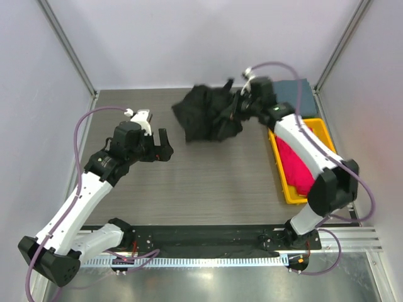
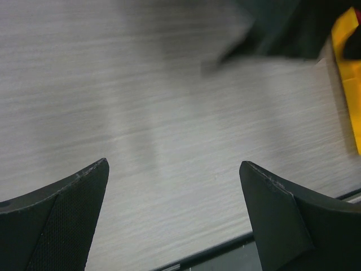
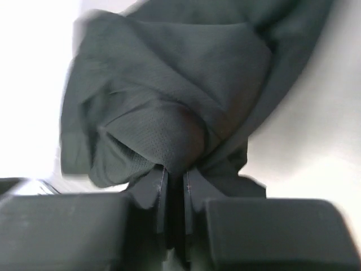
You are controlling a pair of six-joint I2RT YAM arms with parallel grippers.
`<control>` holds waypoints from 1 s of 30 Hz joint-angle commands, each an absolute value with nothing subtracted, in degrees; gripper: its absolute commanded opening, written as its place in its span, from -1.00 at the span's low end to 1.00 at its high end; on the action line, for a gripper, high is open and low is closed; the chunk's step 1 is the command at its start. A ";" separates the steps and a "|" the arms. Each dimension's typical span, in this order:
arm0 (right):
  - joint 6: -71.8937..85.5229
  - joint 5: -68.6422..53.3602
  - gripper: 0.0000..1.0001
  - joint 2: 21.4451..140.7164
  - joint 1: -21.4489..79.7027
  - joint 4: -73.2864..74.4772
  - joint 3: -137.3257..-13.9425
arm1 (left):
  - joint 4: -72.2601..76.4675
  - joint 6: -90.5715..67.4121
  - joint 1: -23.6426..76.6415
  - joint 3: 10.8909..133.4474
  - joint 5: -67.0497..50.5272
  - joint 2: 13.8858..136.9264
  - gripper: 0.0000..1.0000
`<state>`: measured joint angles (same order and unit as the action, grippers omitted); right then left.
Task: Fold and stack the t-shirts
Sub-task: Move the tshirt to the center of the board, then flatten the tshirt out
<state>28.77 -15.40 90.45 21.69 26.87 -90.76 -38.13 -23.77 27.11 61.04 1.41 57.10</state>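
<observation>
A crumpled black t-shirt (image 1: 208, 113) hangs bunched above the back middle of the table. My right gripper (image 1: 241, 108) is shut on its right edge; in the right wrist view the cloth (image 3: 169, 113) is pinched between the two fingers at the right gripper (image 3: 176, 172). A slate grey-blue t-shirt (image 1: 298, 94) lies folded at the back right corner. A magenta-red t-shirt (image 1: 296, 162) lies in the yellow tray. My left gripper (image 1: 162, 148) stands open over bare table left of centre, well apart from the black shirt; its fingers (image 2: 67, 209) frame nothing but wood.
The yellow plastic tray (image 1: 281, 171) runs along the right side of the table, under my right arm. Walls close in the table on the left, back and right. A dark rail crosses the near edge by the arm bases.
</observation>
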 commanded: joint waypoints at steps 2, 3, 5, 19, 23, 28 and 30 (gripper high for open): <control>29.72 -8.63 -0.36 93.68 29.25 18.10 -77.00 | -45.16 -26.01 27.25 62.93 0.35 58.35 0.95; 29.27 -7.13 -0.29 93.87 30.92 18.98 -76.21 | -45.61 -26.54 27.25 62.41 0.26 58.45 0.95; 29.70 -5.54 -0.17 93.61 31.11 19.94 -74.45 | -44.74 -27.50 27.25 60.31 0.26 58.71 0.95; 22.59 0.79 0.01 82.98 30.50 24.26 -64.61 | -30.60 -39.80 27.25 52.48 -6.41 77.86 0.79; 21.71 -2.90 0.02 80.25 30.24 24.26 -62.84 | -26.02 -42.01 27.33 51.68 -7.99 84.18 0.72; 21.88 -2.73 0.01 78.49 30.23 24.26 -60.74 | -25.93 -41.84 27.25 54.14 -6.42 90.17 0.55; 23.98 -0.71 -0.03 78.14 30.23 24.26 -59.86 | -26.89 -41.84 27.25 55.11 -3.36 90.53 0.54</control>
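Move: The right hand still holds the black t-shirt, its middle some 10 cm left, 4 cm ahead and 10 cm below. The board's center lies about 9 cm back, 11 cm left and 30 cm down. The yellow basket is about 34 cm right and 13 cm back, the folded gray cloth 30 cm right and 19 cm ahead, both near board level. From the left hand, the t-shirt is about 22 cm right, 20 cm ahead and slightly lower. The right fingers open to about half and let go of the black t-shirt as the hand sweeps down nearly 20 cm and back towards the board, then it lifts about 5 cm and eases farther back. The left hand sinks some 20 cm to beside the t-shirt's near left edge, drifting slightly right, tipping its fingers down nearly 40 degrees and narrowing them somewhat. ##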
